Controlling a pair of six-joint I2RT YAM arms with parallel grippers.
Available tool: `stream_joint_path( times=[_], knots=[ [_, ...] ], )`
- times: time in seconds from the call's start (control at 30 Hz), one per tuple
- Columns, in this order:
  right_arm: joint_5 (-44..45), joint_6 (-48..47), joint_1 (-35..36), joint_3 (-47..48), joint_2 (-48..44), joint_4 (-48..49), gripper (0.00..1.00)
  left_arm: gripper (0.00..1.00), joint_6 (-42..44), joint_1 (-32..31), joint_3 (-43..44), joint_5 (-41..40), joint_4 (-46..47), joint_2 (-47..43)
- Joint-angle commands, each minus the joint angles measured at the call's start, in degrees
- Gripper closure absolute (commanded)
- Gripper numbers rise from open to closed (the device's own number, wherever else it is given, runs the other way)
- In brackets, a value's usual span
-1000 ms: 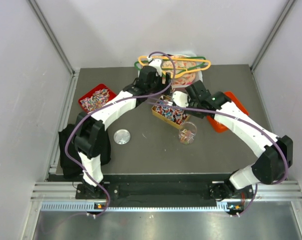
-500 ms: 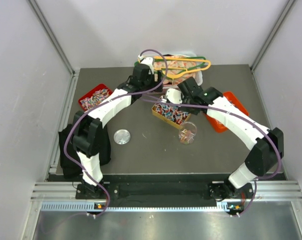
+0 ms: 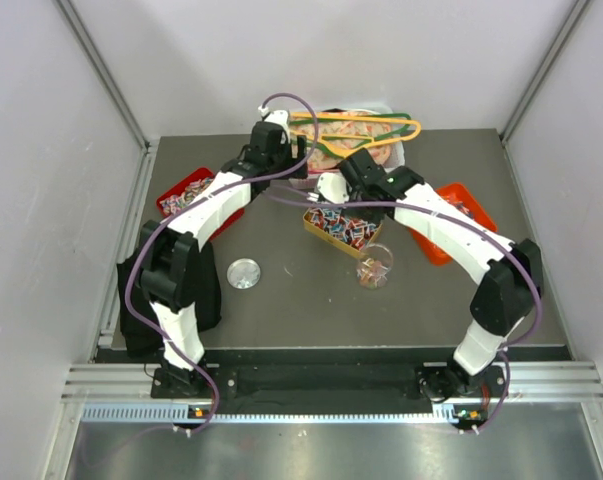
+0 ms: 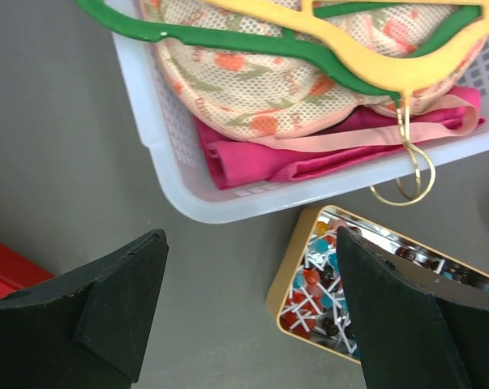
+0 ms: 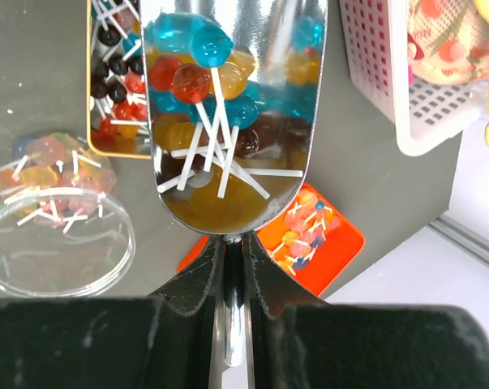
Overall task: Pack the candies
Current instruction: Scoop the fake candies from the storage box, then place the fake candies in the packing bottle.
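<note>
The candies are small coloured sweets on white sticks. My right gripper (image 5: 234,251) is shut on the handle of a metal scoop (image 5: 228,121), and several candies (image 5: 195,73) lie in it. The scoop (image 3: 329,190) hangs over the far end of a gold tin (image 3: 339,228) full of candies. A clear cup (image 3: 374,266) with some candies in it stands just in front of the tin. My left gripper (image 4: 250,243) is open and holds nothing. It hangs over bare table between a white basket (image 4: 228,203) and the gold tin (image 4: 374,292).
The white basket (image 3: 396,155) at the back holds folded cloth, with a green hanger (image 4: 228,36) and a yellow hanger (image 4: 366,61) on top. A red tray (image 3: 189,195) of candies sits at the left and an orange tray (image 3: 451,215) at the right. A round clear lid (image 3: 244,273) lies nearer the front.
Both arms have swung to the left and toward the back. The right gripper has carried the loaded scoop from beside the tin to its far end.
</note>
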Motion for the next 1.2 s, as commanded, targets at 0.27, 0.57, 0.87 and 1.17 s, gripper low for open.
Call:
stream_joint_path(
  times=[0.27,0.57,0.87,1.17],
  knots=[
    [0.3,0.9,5.8,10.4,6.9,0.9,1.0,0.11,0.8,0.4,2.0,0.9,0.3,-2.8],
    [-0.5,0.9,6.2,7.7,2.6,-2.0,1.0,0.1,2.8,2.7,2.0,-3.0,2.7,-2.8],
    [0.2,-0.9,4.9,-6.6,-13.5,-4.2,1.0,0.08,4.8,11.4,2.9,0.2,2.7,-0.5],
    [-1.3,-3.2,-0.7,-19.6,-26.1,-4.4,1.0,0.08,9.1,15.2,-2.7,4.7,2.1,-2.7]
  ],
)
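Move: The clear storage box stands about 7 cm back from the right hand, nearly in line with it, its middle some 13 cm below. From that hand the gold candy box is about 5 cm ahead and 6 cm left, the orange box some 8 cm ahead and 22 cm right. From the empty left hand, the red candy box lies about 26 cm left and nearly level in reach; the laundry basket lies some 13 cm ahead and 10 cm right. First left about 6 cm over the gold box, then back and to the right, roughly 8 cm back and 11 cm right from there and rising slightly, the right hand carries the already loaded scoop towards the storage box, handle still pinched and blade kept nearly level. The left hand waits, then swings some 14 cm left, a little forward, away from the basket towards the red box, fingers staying open. ##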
